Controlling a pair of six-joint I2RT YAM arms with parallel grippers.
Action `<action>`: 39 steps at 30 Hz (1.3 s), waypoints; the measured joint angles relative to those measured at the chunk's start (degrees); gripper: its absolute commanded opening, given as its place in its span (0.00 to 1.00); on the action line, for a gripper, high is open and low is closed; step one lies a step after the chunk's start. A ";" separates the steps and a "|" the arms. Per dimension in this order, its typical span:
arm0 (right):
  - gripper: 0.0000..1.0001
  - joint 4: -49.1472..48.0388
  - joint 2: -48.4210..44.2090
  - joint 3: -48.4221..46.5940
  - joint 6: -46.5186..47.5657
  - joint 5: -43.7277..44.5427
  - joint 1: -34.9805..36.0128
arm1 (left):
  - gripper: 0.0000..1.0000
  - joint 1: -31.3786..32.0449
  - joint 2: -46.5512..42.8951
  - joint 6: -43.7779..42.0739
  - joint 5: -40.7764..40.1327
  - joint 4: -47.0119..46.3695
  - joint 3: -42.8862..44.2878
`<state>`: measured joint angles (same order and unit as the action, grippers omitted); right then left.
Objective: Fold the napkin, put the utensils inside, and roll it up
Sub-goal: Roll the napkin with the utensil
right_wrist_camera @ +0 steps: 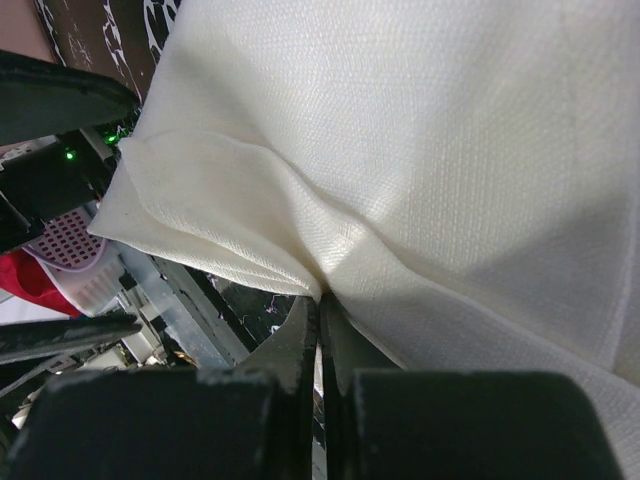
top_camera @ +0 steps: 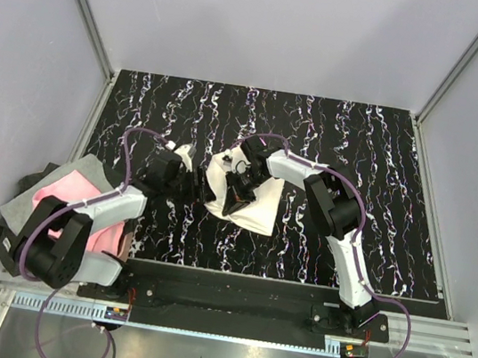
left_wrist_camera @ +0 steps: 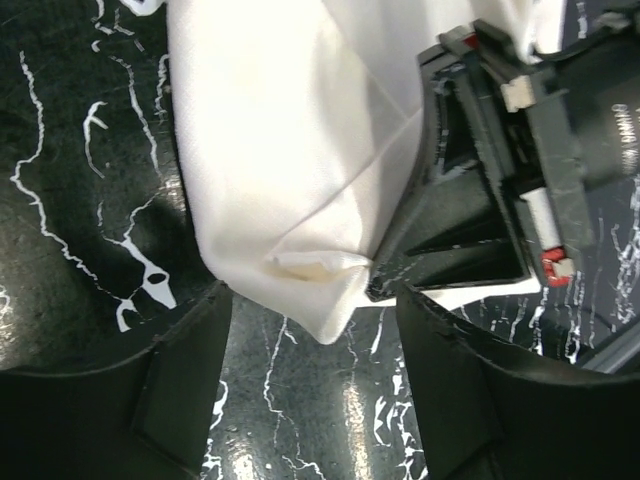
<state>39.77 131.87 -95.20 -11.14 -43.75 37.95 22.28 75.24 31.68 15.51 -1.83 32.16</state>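
Observation:
The cream napkin (top_camera: 253, 204) lies bunched on the black marbled table (top_camera: 382, 182), one part lifted. My right gripper (top_camera: 238, 199) is shut on a fold of the napkin (right_wrist_camera: 430, 150), and the cloth drapes away from its closed tips (right_wrist_camera: 320, 300). My left gripper (top_camera: 192, 181) stands open just left of it. In the left wrist view a folded corner of the napkin (left_wrist_camera: 290, 150) points into the gap between the left gripper's (left_wrist_camera: 312, 300) jaws without touching them, and the right gripper (left_wrist_camera: 480, 170) is close on the right. The utensils are out of view.
A pink and grey cloth (top_camera: 66, 194) lies at the table's left edge, partly under the left arm. Grey walls enclose the table on three sides. A metal rail (top_camera: 235, 323) with the arm bases runs along the near edge.

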 measured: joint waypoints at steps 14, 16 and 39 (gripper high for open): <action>0.00 -0.02 0.17 0.00 -0.26 -0.55 -0.11 | 0.59 0.13 4.42 -2.29 -1.09 2.16 2.99; 0.00 -0.02 0.20 0.00 -0.26 -0.61 -0.11 | 0.58 0.13 4.83 -2.45 -1.09 2.16 3.26; 0.04 0.24 0.20 -0.04 -0.09 -0.72 -0.15 | 0.00 0.24 10.12 -2.10 -1.64 5.51 7.02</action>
<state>40.01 132.07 -95.24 -11.22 -44.47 37.80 22.52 85.36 29.58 13.87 3.68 39.18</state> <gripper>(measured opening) 0.011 0.018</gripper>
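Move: The loose corner of the rolled napkin that I'm about to pinch hangs between my open left fingers, some 3 cm below the hand point and about 1 cm ahead. My right gripper's tips, shut on the fold, are about 4 cm to the right of the left hand, 1 cm back and 4 cm down. The rest of the napkin centres about 8 cm right and 4 cm ahead. From my right hand, that corner is roughly 4 cm left, 2 cm ahead and slightly higher. I lower my left hand nearly 3 cm onto the napkin's loose corner, easing about 1 cm forward and tilting the wrist a few degrees, then shut the wide-open fingers to pinch the cloth just left of the right gripper. My right hand stays put and keeps its shut grip on the fold. ##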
